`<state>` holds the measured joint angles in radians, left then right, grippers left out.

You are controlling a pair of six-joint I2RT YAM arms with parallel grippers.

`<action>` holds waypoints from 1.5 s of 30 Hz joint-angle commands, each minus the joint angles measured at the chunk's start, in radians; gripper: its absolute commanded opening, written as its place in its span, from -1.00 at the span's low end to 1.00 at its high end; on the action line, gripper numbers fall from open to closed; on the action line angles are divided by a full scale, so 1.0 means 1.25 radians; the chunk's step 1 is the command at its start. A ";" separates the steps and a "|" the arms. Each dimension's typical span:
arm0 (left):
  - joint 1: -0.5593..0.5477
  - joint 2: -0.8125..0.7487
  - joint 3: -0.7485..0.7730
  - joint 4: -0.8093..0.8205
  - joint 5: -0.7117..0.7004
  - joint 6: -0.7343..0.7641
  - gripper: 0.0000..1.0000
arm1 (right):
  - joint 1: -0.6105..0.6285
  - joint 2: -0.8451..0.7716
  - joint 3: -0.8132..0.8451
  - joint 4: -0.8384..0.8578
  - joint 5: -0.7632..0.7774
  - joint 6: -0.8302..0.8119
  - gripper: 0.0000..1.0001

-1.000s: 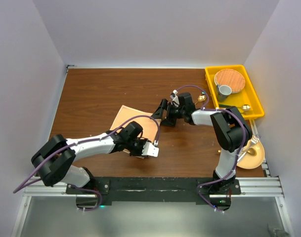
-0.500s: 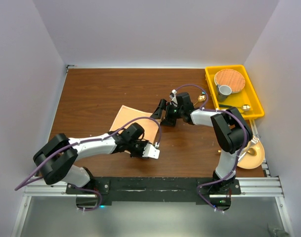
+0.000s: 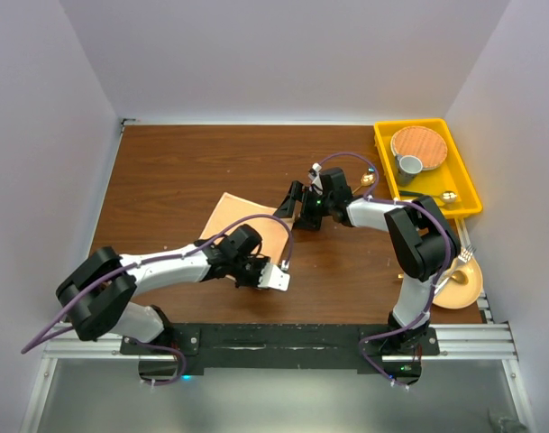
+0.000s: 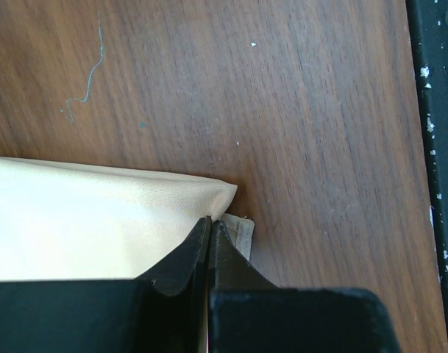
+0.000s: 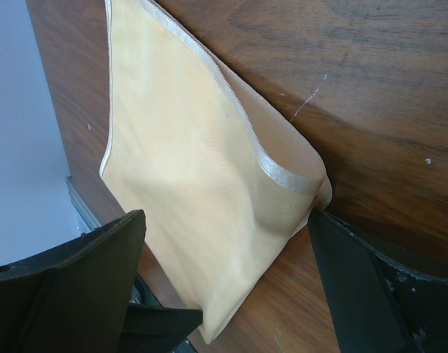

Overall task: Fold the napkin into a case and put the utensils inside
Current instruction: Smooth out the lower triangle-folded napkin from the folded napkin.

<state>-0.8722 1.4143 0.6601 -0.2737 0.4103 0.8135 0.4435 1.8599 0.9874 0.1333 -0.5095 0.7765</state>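
Note:
The peach napkin (image 3: 236, 216) lies folded in layers on the brown table, left of centre. My left gripper (image 4: 211, 222) is at the napkin's (image 4: 98, 220) near corner, shut on the cloth, and a bit of hem pokes out beside the tips. At the napkin's (image 5: 201, 191) far corner my right gripper (image 5: 224, 283) stands open, one finger on each side of it. A gold spoon (image 3: 369, 179) lies beside the yellow tray. Another gold piece (image 3: 449, 196) is inside the tray. A silver fork (image 3: 461, 260) rests on the tan plate. In the top view the left gripper (image 3: 274, 276) is near the front edge.
A yellow tray (image 3: 382, 144) at the back right holds a wood-toned plate (image 3: 418, 142) and a grey cup (image 3: 408, 166). A tan plate (image 3: 468, 287) sits at the right front edge. Black rail (image 3: 283, 338) runs along the front.
The left gripper's jaws have closed on the napkin's near corner. Both arms have barely shifted and the right gripper has stayed open.

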 commanded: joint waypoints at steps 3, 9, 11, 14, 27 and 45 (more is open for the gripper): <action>-0.004 -0.048 0.009 -0.029 0.010 0.000 -1.00 | -0.001 -0.003 0.010 -0.067 0.079 -0.047 0.97; -0.004 -0.053 0.005 -0.055 0.012 -0.002 -1.00 | 0.002 -0.002 0.014 -0.074 0.082 -0.054 0.97; -0.004 -0.055 -0.005 -0.060 0.010 0.002 -1.00 | 0.004 -0.002 0.016 -0.076 0.082 -0.057 0.97; -0.004 -0.052 -0.015 -0.058 0.006 0.003 -1.00 | 0.006 -0.002 0.018 -0.078 0.085 -0.059 0.96; -0.003 -0.106 -0.009 -0.110 0.007 -0.011 -1.00 | 0.015 -0.007 0.025 -0.093 0.098 -0.081 0.97; 0.039 -0.053 -0.019 -0.086 0.036 -0.062 -0.29 | 0.024 -0.072 0.100 -0.214 0.032 -0.184 0.96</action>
<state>-0.8623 1.3548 0.6094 -0.3355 0.4168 0.7704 0.4717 1.8404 1.0351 0.0059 -0.4595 0.6483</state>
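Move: The left fingers are already shut on the near-right corner of the folded napkin, its tip some 1 cm back and 1 cm right of the left hand point. From that hand the napkin's middle lies about 11 cm ahead and 5 cm left, its far-right corner roughly 17 cm ahead and 8 cm right, and the table's front edge straight back about 10 cm. From the right hand the near-right corner lies some 17 cm back, 7 cm left and 3 cm below. Keeping its pinch on the near-right corner, the left hand draws it about 3 cm diagonally back and to its left, with two small lifts on the way (the higher about 1.5 cm), then sinks about 2 cm to lay it down and starts to open the fingers, roughly a third of their range. The right hand stays wide open around the napkin's far-right corner, nearly in place, turning less than 10 degrees. ##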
